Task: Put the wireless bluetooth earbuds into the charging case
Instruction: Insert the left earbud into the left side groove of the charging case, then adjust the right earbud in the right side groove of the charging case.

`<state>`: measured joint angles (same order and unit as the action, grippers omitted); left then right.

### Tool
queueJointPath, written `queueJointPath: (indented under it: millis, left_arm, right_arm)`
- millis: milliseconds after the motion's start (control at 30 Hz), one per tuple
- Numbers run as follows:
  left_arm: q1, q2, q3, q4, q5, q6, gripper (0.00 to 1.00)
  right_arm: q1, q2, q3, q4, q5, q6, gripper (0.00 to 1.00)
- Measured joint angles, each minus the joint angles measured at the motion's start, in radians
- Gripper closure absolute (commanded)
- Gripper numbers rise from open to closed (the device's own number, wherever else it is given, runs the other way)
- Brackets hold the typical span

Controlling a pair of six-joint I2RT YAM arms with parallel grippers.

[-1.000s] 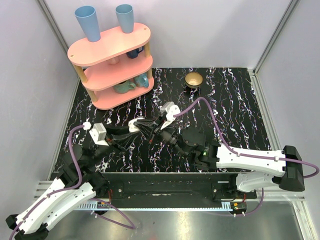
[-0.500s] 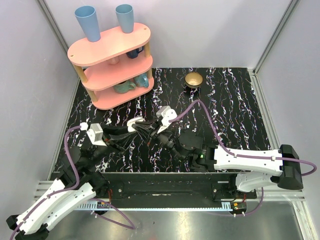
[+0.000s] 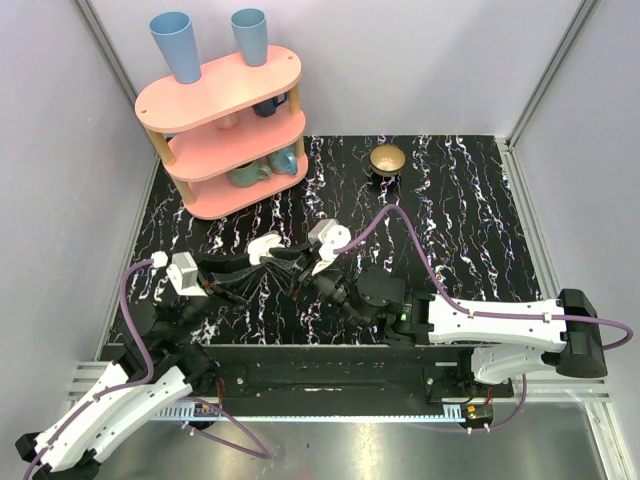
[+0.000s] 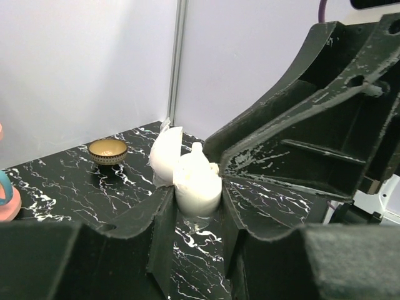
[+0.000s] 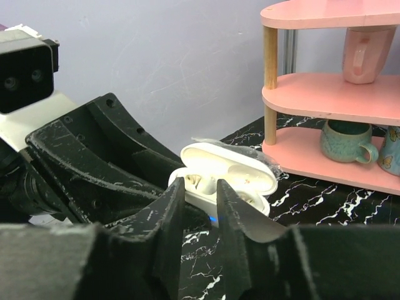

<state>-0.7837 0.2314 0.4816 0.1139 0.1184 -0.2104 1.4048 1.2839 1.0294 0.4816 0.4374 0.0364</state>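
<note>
The charging case (image 3: 263, 246) is white and glossy, with its lid hinged open, and my left gripper (image 3: 268, 252) is shut on its lower half. In the left wrist view the case (image 4: 197, 185) sits clamped between the black fingers of that left gripper (image 4: 197, 192), lid raised at the left. The right wrist view looks into the open case (image 5: 232, 170), where a white earbud (image 5: 195, 182) rests in the left socket and another earbud (image 5: 250, 199) shows low in the right one. My right gripper (image 5: 200, 187) hovers just in front of the case, slightly open and holding nothing. From above, the right gripper (image 3: 289, 263) meets the left one over the marbled table.
A pink three-tier shelf (image 3: 220, 130) with mugs and two blue cups stands at the back left; it also fills the right side of the right wrist view as the shelf (image 5: 337, 100). A small gold bowl (image 3: 388, 158) sits at the back centre.
Both grippers and the case have drifted a little to the left. My right jaws have parted slightly, while the left grip on the case is unchanged.
</note>
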Motion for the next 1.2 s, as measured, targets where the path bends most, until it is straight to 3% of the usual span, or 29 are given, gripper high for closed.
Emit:
queueJointPath:
  millis: [133,567,767,967,1200]
  left_arm:
    - [0.002,0.0,0.0,0.011,-0.01,0.002,1.0]
    - [0.002,0.006,0.0,0.035,-0.009,0.003,1.0]
    - [0.002,0.006,0.0,0.034,-0.006,0.003,1.0]
    - [0.002,0.008,0.001,0.034,0.017,0.004,1.0]
    - [0.002,0.052,0.03,0.037,0.079,0.003,1.0]
  right_arm:
    - [0.006,0.0,0.012,-0.013,-0.002,-0.014,0.52]
    - [0.015,-0.103,0.034,-0.03,-0.043,-0.103,0.36]
    - [0.016,-0.151,0.076,-0.034,0.093,-0.11,0.23]
    - [0.015,-0.134,0.131,-0.129,0.254,-0.089,0.2]
    - [-0.034,-0.094,0.22,-0.323,0.269,0.019,0.19]
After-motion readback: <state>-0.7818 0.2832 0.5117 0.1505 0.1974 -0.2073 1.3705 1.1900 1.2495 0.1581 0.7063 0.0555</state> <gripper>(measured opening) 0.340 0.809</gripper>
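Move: Right at the right hand's fingertips, about 2 cm ahead and 1 cm to the left at nearly the same height, is the open charging case; beyond it the pink shelf's middle stands some 20 cm ahead and 9 cm left, roughly level in height. The gold bowl is about 27 cm ahead, 30 cm right and some 20 cm lower. The left hand has the case pinched, its middle about 1 cm ahead, 1 cm right and 1 cm up. Backing off from the charging case with its already loosened fingers spreading wide, the right hand lifts about 8 cm while swinging right, then goes some 5 cm forward and sinks slightly, turning clockwise by roughly 15 degrees. The left hand keeps its pinch on the case, drifting only about a centimetre up and to the right. ##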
